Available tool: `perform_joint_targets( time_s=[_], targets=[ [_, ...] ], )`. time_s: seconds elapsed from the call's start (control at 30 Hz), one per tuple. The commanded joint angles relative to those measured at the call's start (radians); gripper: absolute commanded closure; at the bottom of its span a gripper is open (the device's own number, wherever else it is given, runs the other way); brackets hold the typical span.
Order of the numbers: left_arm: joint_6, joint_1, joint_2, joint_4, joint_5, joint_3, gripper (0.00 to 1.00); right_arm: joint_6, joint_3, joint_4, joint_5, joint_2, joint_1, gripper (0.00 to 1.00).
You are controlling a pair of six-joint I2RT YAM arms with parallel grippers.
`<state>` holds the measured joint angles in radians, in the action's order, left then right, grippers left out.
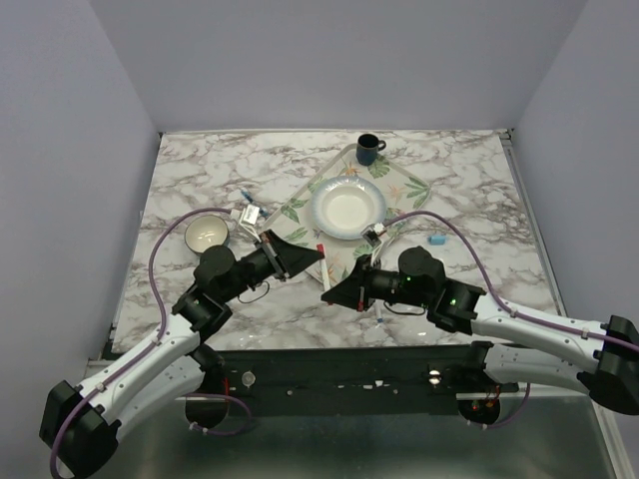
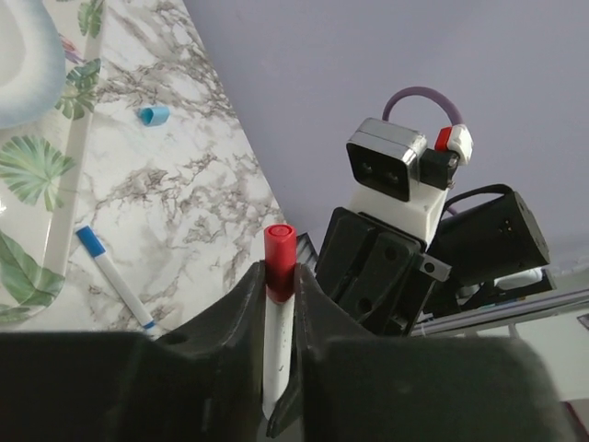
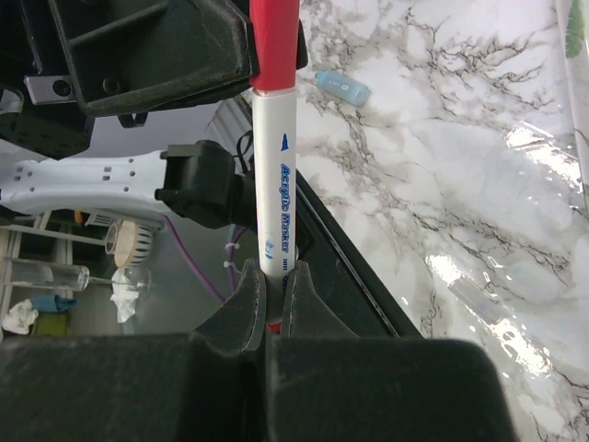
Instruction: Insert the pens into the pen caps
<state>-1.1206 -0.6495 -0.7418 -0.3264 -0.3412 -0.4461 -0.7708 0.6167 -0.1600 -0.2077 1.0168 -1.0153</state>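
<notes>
A slim white pen (image 3: 274, 184) with blue print stands between the two grippers above the table's near middle. A red pen cap (image 2: 279, 258) sits over its top end. My left gripper (image 2: 280, 276) has its fingers against both sides of that cap. My right gripper (image 3: 272, 290) is shut on the pen's lower end, where a bit of red shows. From above, the pen (image 1: 324, 271) bridges the left gripper (image 1: 303, 257) and the right gripper (image 1: 337, 290). A blue-tipped white pen (image 2: 115, 276) lies on the marble. A light-blue cap (image 2: 154, 114) lies further off.
A leaf-patterned tray (image 1: 397, 188) holds a white plate (image 1: 347, 208), with a dark mug (image 1: 368, 150) at its far corner. A small bowl (image 1: 207, 234) stands at the left, near a white object (image 1: 250, 215) and a small light-blue item (image 3: 342, 87).
</notes>
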Motion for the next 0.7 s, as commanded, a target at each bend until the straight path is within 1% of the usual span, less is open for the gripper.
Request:
perform_joint_targets(
  time_s=[0.0,0.03,0.1,0.13,0.23,0.33,0.43,0.5,0.57,0.67],
  targets=[
    [0.001,-0.032,0.018,-0.002,-0.127,0.01,0.65,0.086,0.067,-0.061,0.013,-0.02,0.014,0.99],
    [0.001,-0.032,0.025,-0.002,-0.124,0.009,0.55,0.093,0.066,-0.061,0.005,-0.024,0.015,0.99],
    [0.002,-0.033,0.051,-0.002,-0.113,0.007,0.48,0.102,0.064,-0.061,-0.015,-0.027,0.014,0.99],
    [0.004,-0.032,0.059,0.001,-0.108,0.006,0.41,0.1,0.063,-0.059,-0.021,-0.032,0.014,0.99],
    [0.022,-0.032,0.079,0.009,-0.102,-0.003,0.33,0.103,0.052,-0.064,-0.041,-0.05,0.012,0.99],
    [0.067,-0.032,0.084,0.051,-0.099,-0.042,0.27,0.116,0.051,-0.065,-0.085,-0.072,0.011,0.99],
    [0.143,-0.032,0.075,0.11,-0.101,-0.109,0.23,0.134,0.044,-0.069,-0.134,-0.106,0.007,0.99],
    [0.202,-0.032,0.058,0.145,-0.09,-0.166,0.22,0.152,0.048,-0.061,-0.179,-0.125,0.006,0.99],
    [0.225,-0.032,0.033,0.167,-0.085,-0.212,0.21,0.163,0.052,-0.04,-0.206,-0.132,0.006,0.99],
    [0.245,-0.032,0.003,0.158,-0.102,-0.262,0.2,0.168,0.057,-0.019,-0.208,-0.138,0.006,0.99]
  ],
)
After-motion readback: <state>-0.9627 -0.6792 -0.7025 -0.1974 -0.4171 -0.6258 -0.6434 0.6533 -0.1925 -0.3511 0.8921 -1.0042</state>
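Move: The red cap, already on the white pen, is right between the left fingertips. From the right hand, which grips the pen's lower end, that cap lies about 7 cm ahead, 1 cm left and 5 cm up. The blue-capped marker lies on the table some 12 cm ahead of the right hand, 14 cm to its right and 20 cm below; the plate sits roughly 30 cm ahead of the left hand, 8 cm right and 25 cm below. Left hand opens off the red cap, backs 3 cm, then rises while the right lifts the pen 6 cm. ##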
